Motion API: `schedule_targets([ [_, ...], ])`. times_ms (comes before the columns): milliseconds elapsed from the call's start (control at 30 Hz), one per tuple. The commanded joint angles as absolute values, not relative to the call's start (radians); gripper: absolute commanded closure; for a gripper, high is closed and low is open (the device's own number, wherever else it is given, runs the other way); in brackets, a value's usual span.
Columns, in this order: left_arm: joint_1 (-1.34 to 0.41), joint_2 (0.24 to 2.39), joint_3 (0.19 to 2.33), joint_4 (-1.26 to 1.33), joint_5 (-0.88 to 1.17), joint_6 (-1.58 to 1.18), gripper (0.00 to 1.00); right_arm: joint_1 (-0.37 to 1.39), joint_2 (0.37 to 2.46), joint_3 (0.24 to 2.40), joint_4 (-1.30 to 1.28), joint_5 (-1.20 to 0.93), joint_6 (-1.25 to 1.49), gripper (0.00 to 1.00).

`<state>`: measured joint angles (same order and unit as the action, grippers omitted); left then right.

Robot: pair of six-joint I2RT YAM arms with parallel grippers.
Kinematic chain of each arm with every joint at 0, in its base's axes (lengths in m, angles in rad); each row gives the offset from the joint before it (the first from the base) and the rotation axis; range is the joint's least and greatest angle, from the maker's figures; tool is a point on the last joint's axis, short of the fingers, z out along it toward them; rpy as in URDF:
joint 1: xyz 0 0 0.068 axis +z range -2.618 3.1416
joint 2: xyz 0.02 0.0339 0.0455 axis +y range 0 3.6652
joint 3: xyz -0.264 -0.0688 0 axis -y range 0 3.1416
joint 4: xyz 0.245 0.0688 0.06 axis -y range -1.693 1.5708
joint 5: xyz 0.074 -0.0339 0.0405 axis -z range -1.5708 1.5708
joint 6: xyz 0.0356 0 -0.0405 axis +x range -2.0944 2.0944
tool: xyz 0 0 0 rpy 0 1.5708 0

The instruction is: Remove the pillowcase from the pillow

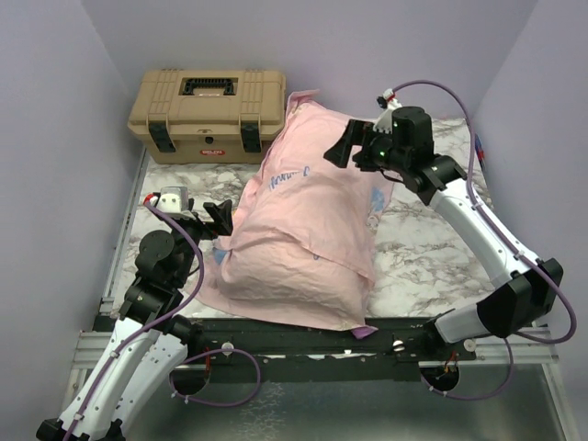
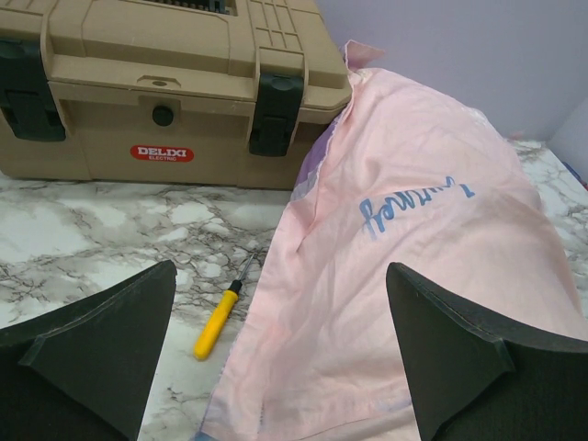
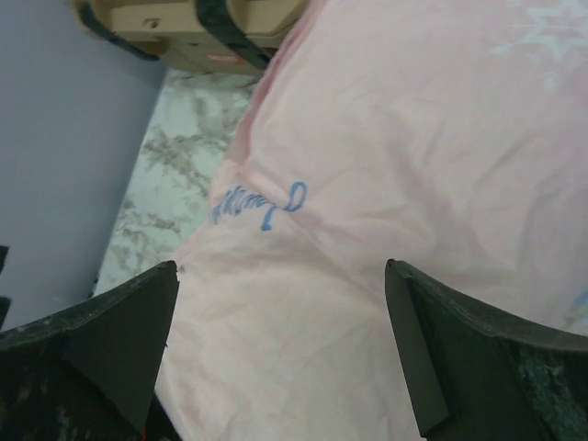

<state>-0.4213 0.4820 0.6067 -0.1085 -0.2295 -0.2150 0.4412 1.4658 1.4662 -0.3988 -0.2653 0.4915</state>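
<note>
The pillowcase lies pale pink side out, running from the toolbox down to the table's near edge, with blue writing showing through the cloth. It bulges over the pillow, which is hidden inside it. My right gripper hangs open above the far half of the pillowcase, with nothing between its fingers. My left gripper is open and high above the pillowcase's left edge, holding nothing. Its fingers straddle the cloth's edge and the bare table.
A tan toolbox stands at the back left, touching the pillowcase's far corner. A yellow-handled screwdriver lies on the marble tabletop just left of the cloth. Purple walls close in the sides and back.
</note>
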Motion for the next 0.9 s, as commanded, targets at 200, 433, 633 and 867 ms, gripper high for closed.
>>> schedule_targets([
  [200,-0.426,0.489,0.604,-0.129,-0.238,-0.199,0.03,0.249,1.4,1.157,-0.365,-0.149,0.536,0.0],
  [433,-0.427,0.499,0.61,-0.136,-0.226,-0.198,0.03,0.236,1.521,1.003,-0.057,-0.462,0.643,0.0],
  [633,-0.427,0.477,0.613,-0.138,-0.214,-0.199,0.03,0.237,1.612,0.89,0.313,-0.689,0.761,0.09],
  [867,-0.425,0.492,0.612,-0.138,-0.202,-0.203,0.03,0.237,1.584,0.882,0.306,-0.61,0.717,0.99],
])
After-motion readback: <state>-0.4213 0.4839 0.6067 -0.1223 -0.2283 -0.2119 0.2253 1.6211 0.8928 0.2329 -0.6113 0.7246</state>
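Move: The right long side of the pink-backed pillowcase, where I'll pinch, is some 18 cm below my right hand, about 8 cm to its right and level with it fore and aft. The blue lettering is roughly 10 cm to my right hand's left and 5 cm ahead, and the purple corner about 32 cm back and 7 cm right. From my left hand that side is roughly 37 cm right, 11 cm ahead and 16 cm down. I swing my open right hand about 11 cm right, out past the pillowcase's right side, while dropping it. Sinking on to some 18 cm lower, I sweep back left about 7 cm into that side, turning the fingers more steeply downward, then shut them at the bottom to pinch the fabric and start to lift slightly. ##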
